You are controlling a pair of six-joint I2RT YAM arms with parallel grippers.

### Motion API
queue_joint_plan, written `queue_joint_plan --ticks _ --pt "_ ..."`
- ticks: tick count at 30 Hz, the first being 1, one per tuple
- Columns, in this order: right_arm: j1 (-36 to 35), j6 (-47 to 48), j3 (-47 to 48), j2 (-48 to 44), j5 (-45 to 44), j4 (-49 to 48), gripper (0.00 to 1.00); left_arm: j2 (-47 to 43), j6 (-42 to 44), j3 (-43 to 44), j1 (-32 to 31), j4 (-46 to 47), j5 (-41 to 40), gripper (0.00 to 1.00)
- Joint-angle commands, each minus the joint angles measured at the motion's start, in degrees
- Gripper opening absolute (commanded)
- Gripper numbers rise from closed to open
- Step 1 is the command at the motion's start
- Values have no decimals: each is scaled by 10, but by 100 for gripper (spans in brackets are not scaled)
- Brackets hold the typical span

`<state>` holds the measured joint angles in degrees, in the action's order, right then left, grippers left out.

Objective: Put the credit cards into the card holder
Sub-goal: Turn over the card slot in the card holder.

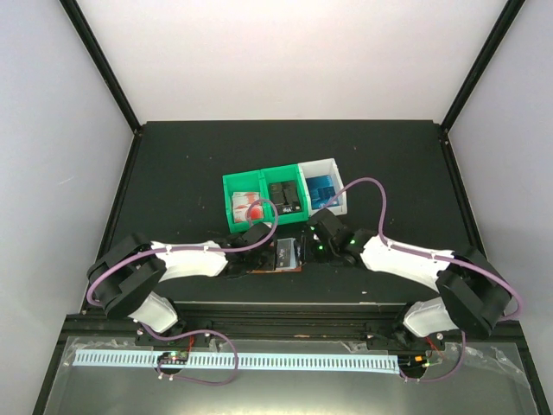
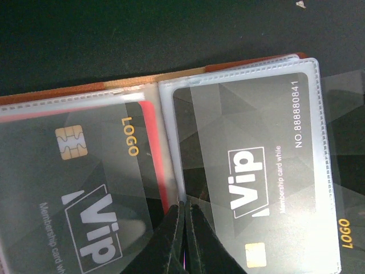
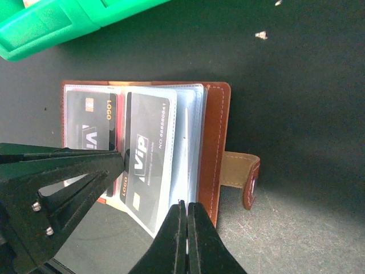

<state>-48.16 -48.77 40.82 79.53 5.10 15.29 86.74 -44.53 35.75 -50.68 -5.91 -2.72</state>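
Observation:
The card holder (image 1: 283, 258) lies open near the table's front edge, brown leather (image 3: 214, 142) with clear pockets and a snap tab (image 3: 242, 171). A black VIP credit card (image 2: 256, 171) sits in the right pocket. Another black card (image 2: 85, 188) fills the left pocket, with a red card (image 2: 153, 148) behind it. My left gripper (image 2: 185, 206) is shut, its tips resting at the fold between the two pockets. My right gripper (image 3: 187, 204) is shut too, its tips at the near edge of the clear sleeves beside the leather cover. A card is in my right gripper, none in my left.
Behind the card holder stands a green bin (image 1: 232, 186) with red-and-white cards (image 1: 249, 206) and black cards (image 1: 283, 194). A white bin (image 1: 339, 186) beside it holds blue cards (image 1: 323, 188). The left gripper's body (image 3: 63, 182) crowds the wallet's left side.

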Motion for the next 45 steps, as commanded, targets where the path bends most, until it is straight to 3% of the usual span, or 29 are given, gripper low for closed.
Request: queue_joint_plan --ticks 1,10,17,33,40,45 --pt "-4 4 1 15 23 -27 1 11 1 -11 3 -13 7 3" --pt "-8 3 -12 6 67 -86 1 -3 2 -16 3 -14 2 5" --pt "-10 4 -2 17 76 -93 1 -38 3 -12 3 -51 -17 14" --pt "-40 1 42 81 119 -142 1 -258 -8 -16 6 -185 -152 31" --pt "-55 -9 65 111 95 -131 1 -327 -7 -56 23 -173 -136 42" --pt "-55 -22 36 62 52 -145 1 -331 8 -87 41 -138 -71 48"
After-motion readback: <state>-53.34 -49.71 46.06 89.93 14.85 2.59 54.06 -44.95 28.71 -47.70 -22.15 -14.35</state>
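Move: The card slot to be turned, with a black VIP card in it, lies about 5 cm to the left of the right hand, roughly level with it fore and aft and some 5 cm below; that hand already holds another black card. From the left hand, whose shut fingertips are at the spine, the slot's middle is about 3 cm right and 1 cm ahead. The left page lies some 4 cm to the left hand's left, 1 cm ahead; the green box is about 14 cm ahead, 2 cm left. The slot is swept over the spine from right to left by the card held in the right hand, which travels about 8 cm left, nearly level and slightly back, turning a little counter-clockwise and keeping its pinch. The left hand first stays at the spine, then comes free, rising and moving left about 8 cm while its fingers open about halfway and tip up; it sinks a little at the end. ##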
